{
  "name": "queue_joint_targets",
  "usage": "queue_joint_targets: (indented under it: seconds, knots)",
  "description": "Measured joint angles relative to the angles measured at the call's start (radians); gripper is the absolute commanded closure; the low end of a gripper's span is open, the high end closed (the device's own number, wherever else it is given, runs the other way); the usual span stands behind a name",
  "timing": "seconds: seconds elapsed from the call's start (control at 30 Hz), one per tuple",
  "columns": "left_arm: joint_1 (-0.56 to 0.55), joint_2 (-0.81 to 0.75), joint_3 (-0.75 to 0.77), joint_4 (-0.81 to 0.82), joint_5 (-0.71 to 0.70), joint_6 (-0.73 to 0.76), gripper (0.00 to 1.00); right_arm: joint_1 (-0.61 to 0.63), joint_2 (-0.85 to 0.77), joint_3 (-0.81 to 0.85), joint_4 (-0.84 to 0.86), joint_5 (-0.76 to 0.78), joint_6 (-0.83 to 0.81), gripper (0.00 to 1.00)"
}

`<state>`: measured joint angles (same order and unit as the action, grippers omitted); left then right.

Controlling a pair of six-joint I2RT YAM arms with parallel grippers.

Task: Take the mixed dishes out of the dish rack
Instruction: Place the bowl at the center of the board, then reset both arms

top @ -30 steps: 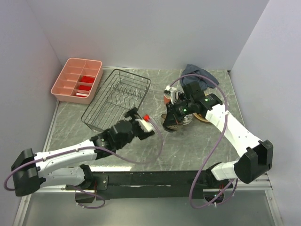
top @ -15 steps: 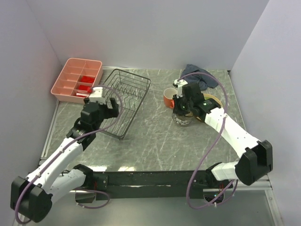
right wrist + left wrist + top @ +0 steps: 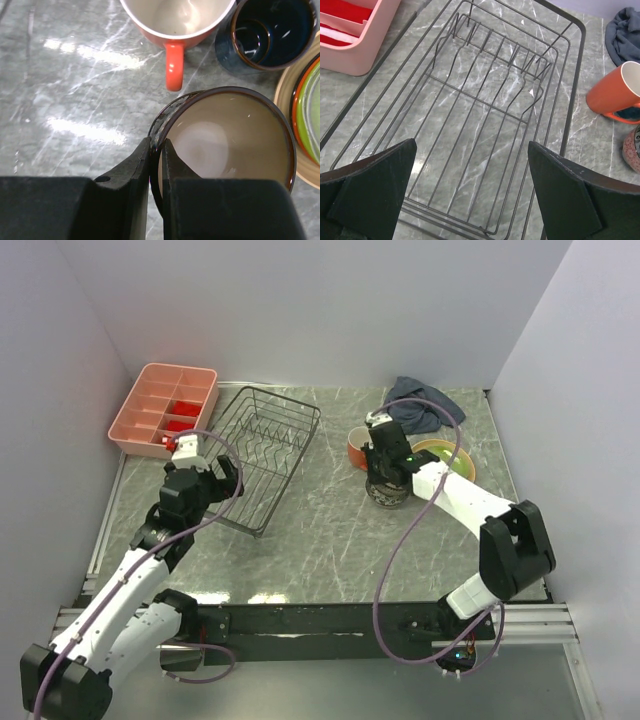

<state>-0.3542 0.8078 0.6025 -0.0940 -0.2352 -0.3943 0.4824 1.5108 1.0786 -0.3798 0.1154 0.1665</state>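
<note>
The black wire dish rack (image 3: 268, 440) stands with nothing in it (image 3: 485, 115). My left gripper (image 3: 212, 476) hangs open over its near left side (image 3: 471, 150). My right gripper (image 3: 384, 476) is shut on the near rim of a dark-rimmed bowl (image 3: 225, 145), one finger inside and one outside (image 3: 156, 145). The bowl (image 3: 387, 494) sits in another bowl on the table. Just beyond it are the orange mug (image 3: 177, 20), the dark blue cup (image 3: 267, 32), and, to the right, the lime green plate (image 3: 310, 112) lying on the tan-yellow plate (image 3: 447, 454).
A pink compartment tray (image 3: 165, 408) with red pieces stands at the back left beside the rack. A crumpled blue-grey cloth (image 3: 420, 405) lies at the back behind the mug. White walls close in the table on three sides.
My left arm has swung from the table's middle to the left, over the rack's near side. My right gripper has brought the bowl in beside the mug, still shut on it.
</note>
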Motion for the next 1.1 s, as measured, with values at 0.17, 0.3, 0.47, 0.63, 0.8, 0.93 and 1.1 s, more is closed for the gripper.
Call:
queue_joint_targets:
  seconds: [0.17,0.3,0.47,0.63,0.8,0.93,1.1]
  knots:
    - [0.0,-0.057,-0.034,-0.002,-0.006,0.005,0.01,0.015,0.049,-0.027,0.055,0.047,0.029,0.91]
    - [0.0,-0.06,-0.038,-0.001,-0.008,0.007,0.01,0.032,0.06,-0.069,0.095,0.089,0.054,0.66]
    - [0.0,-0.059,-0.042,-0.001,-0.008,0.007,0.01,0.043,0.066,-0.09,0.142,0.154,0.085,0.41]
    - [0.0,-0.059,-0.042,-0.001,-0.008,0.005,0.01,0.055,0.038,-0.099,0.161,0.175,0.111,0.2]
    - [0.0,-0.05,-0.031,-0.01,-0.008,-0.012,0.01,0.07,-0.075,-0.111,0.162,0.123,0.147,0.07]
    - [0.0,-0.008,0.023,-0.051,-0.008,-0.045,0.01,0.071,-0.175,-0.11,0.166,0.1,0.164,0.03]
    - [0.0,0.022,0.104,-0.115,-0.028,-0.09,0.01,0.048,-0.288,-0.108,0.152,0.081,0.168,0.0]
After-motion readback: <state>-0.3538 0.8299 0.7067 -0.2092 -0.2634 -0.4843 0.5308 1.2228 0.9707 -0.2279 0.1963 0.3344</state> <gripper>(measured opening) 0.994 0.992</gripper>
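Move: The right gripper still grips the upper bowl by its left rim. The lower bowl it is going into sits about 5 cm to the right, 1 cm back and roughly 7 cm below. The orange mug stands some 12 cm ahead and 3 cm left, the blue mug 10 cm ahead and 6 cm right, and the plate stack 8 cm ahead and 21 cm right, all 7 to 9 cm lower. From the left hand, the lower bowl is about 42 cm right, 4 cm ahead and 16 cm down. Lower the right gripper about 4 cm to set the held bowl down into the lower one, turning the wrist slightly clockwise. Open the fingers wide near the bottom to let go of the rim, then lift nearly straight up some 13 cm, clear of the bowls, tipping the fingertips up about 15 degrees. ##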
